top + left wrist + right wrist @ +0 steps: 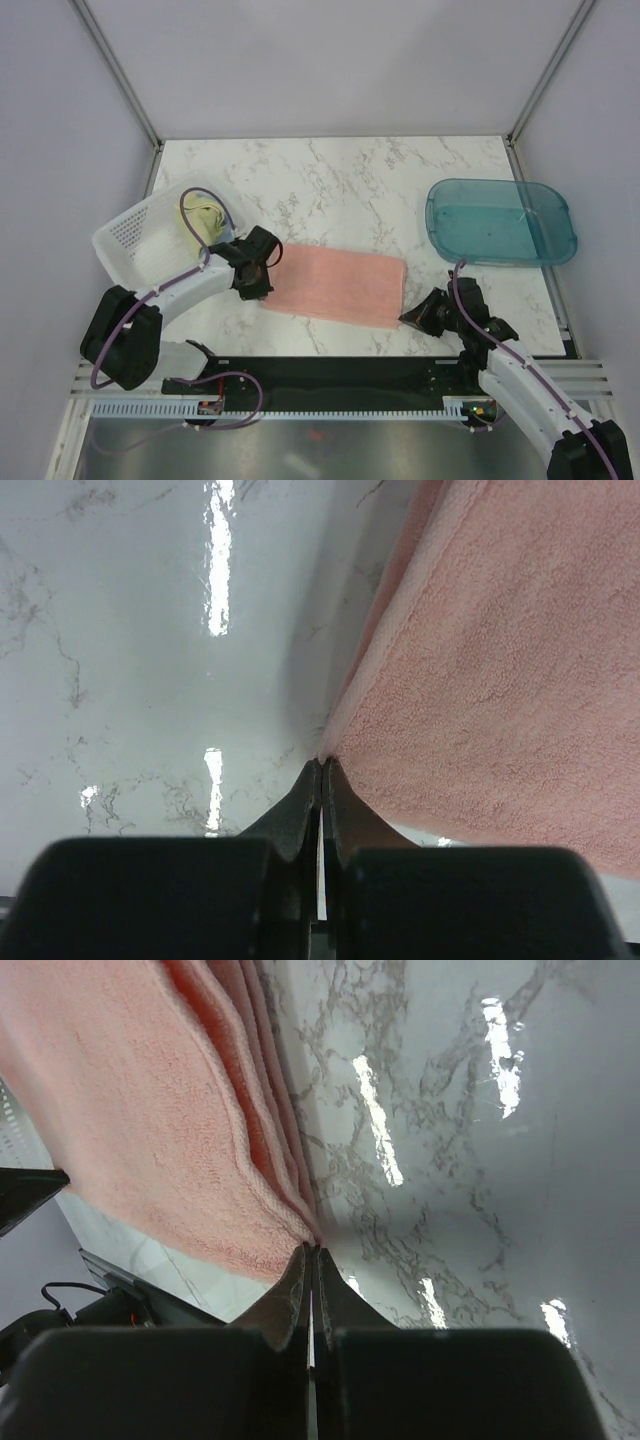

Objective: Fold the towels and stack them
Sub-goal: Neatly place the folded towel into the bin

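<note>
A salmon-pink towel (335,285) lies folded into a long rectangle at the middle of the marble table. My left gripper (258,292) is shut at its near left corner, and the left wrist view shows the towel (500,660) tapering into the closed tips (322,762). My right gripper (405,319) is shut at the near right corner. There the stacked layers of the towel (130,1110) converge on the closed tips (312,1247). A pale-yellow towel (203,220) sits crumpled in the basket.
A white perforated basket (125,240) stands tilted at the left, just behind my left arm. A teal translucent tray (500,220) rests at the right rear. Grey walls close in the table on three sides.
</note>
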Controlling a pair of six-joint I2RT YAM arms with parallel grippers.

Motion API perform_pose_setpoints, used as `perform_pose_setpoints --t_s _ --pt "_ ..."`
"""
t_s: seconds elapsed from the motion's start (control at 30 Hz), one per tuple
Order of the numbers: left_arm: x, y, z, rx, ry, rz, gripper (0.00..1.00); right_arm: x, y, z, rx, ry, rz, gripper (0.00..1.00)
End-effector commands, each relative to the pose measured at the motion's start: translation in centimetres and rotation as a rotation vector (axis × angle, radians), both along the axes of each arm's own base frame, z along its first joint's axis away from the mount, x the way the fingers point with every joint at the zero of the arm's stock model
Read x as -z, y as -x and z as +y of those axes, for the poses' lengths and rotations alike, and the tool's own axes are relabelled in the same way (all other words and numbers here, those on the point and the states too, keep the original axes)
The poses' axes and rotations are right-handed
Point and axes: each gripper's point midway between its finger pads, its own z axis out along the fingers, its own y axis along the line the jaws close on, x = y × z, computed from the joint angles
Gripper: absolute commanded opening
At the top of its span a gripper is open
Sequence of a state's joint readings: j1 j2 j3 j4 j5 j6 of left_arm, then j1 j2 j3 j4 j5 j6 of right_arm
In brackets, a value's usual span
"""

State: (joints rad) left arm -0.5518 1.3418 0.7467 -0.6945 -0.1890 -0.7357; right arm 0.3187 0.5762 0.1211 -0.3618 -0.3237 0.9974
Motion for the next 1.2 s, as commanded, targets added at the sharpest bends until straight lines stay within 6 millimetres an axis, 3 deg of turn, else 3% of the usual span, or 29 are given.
perform_pose_setpoints --t_s 0.0,0.17,0.23,0.33,0.37,0.4,0.5,0.63,0.73,0.77,0.8,0.83,0.9,1.0,1.1,1.17 --pt "0.4 0.5 2.4 -0.033 -0.115 0.001 0.02 1.0 -0.5 -1.1 0.029 0.077 -0.006 0.00" --pt "0.8 0.4 2.8 -0.028 -0.155 0.026 0.02 2.1 0.4 -1.2 0.012 0.088 0.037 0.00" --pt "0.9 0.3 2.5 -0.019 -0.144 0.035 0.02 1.3 0.4 -0.7 -0.013 0.058 0.011 0.01" --pt "0.4 0.0 1.6 0.006 -0.115 0.039 0.03 -0.7 -0.3 -0.4 -0.038 0.046 -0.058 0.13" --pt "-0.1 -0.2 1.3 0.017 -0.100 0.033 0.06 -2.0 -0.8 -0.2 -0.048 0.045 -0.096 0.18" --pt "-0.7 -0.5 1.1 0.020 -0.089 0.020 0.19 -2.4 -0.7 -0.4 -0.055 0.056 -0.097 0.28" --pt "-3.4 -1.8 0.3 0.045 -0.065 -0.026 0.37 -3.5 -0.9 -0.8 -0.077 0.108 -0.094 0.44" --pt "-8.1 -4.2 0.2 0.051 -0.099 -0.101 0.43 -4.9 -2.3 -1.0 -0.079 0.146 -0.125 0.61" --pt "-10.0 -5.7 -1.7 0.097 -0.022 -0.161 0.45 -5.6 -4.8 -0.6 -0.060 0.153 -0.171 0.75" --pt "-10.5 -6.5 -3.7 0.130 0.069 -0.192 0.45 -6.1 -5.6 -0.4 -0.059 0.160 -0.186 0.77" --pt "-10.5 -6.6 -4.6 0.151 0.112 -0.192 0.45 -5.6 -6.6 -0.2 -0.070 0.173 -0.180 0.85" --pt "-9.6 -6.3 -4.4 0.151 0.099 -0.167 0.45 -5.5 -7.2 -0.3 -0.082 0.197 -0.193 0.87" --pt "-9.0 -6.8 -6.2 0.160 0.187 -0.184 0.45 -5.3 -8.8 -0.2 -0.098 0.235 -0.216 0.90" --pt "-4.3 -5.3 -4.3 0.113 0.120 -0.100 0.45 -4.4 -9.7 0.1 -0.116 0.247 -0.220 0.90" --pt "-1.0 -3.8 -3.2 0.090 0.101 -0.018 0.45 -3.2 -9.7 0.5 -0.124 0.222 -0.235 0.87" --pt "0.0 -3.5 -3.4 0.086 0.118 -0.002 0.45 -2.3 -9.2 0.8 -0.142 0.227 -0.232 0.84"
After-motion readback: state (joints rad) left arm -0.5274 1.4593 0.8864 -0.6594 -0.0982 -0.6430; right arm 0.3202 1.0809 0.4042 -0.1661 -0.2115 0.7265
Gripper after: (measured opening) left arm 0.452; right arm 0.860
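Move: The left hand pinches the pink towel near its left near corner, with the towel's middle about 17 cm to the right and 3 cm ahead, level with the fingers. The right hand holds the right near corner, and from it the middle lies some 16 cm left and 9 cm ahead. The teal bin is roughly 25 cm ahead and 27 cm right of the right hand; the white basket is about 25 cm left and 16 cm ahead of the left hand. Both hands let go of the towel's near corners: the left opens about halfway, lifts nearly 10 cm while swinging forward and right, then sinks again to just above its starting height, its fingers over the towel's left end, about 3 cm farther out and 3 cm farther in. The right spreads wide and arcs some 8 cm forward along the right edge towards the far corner, cresting under 5 cm up and ending about 2 cm up, astride that edge with its left side tipped down some 15 degrees. ##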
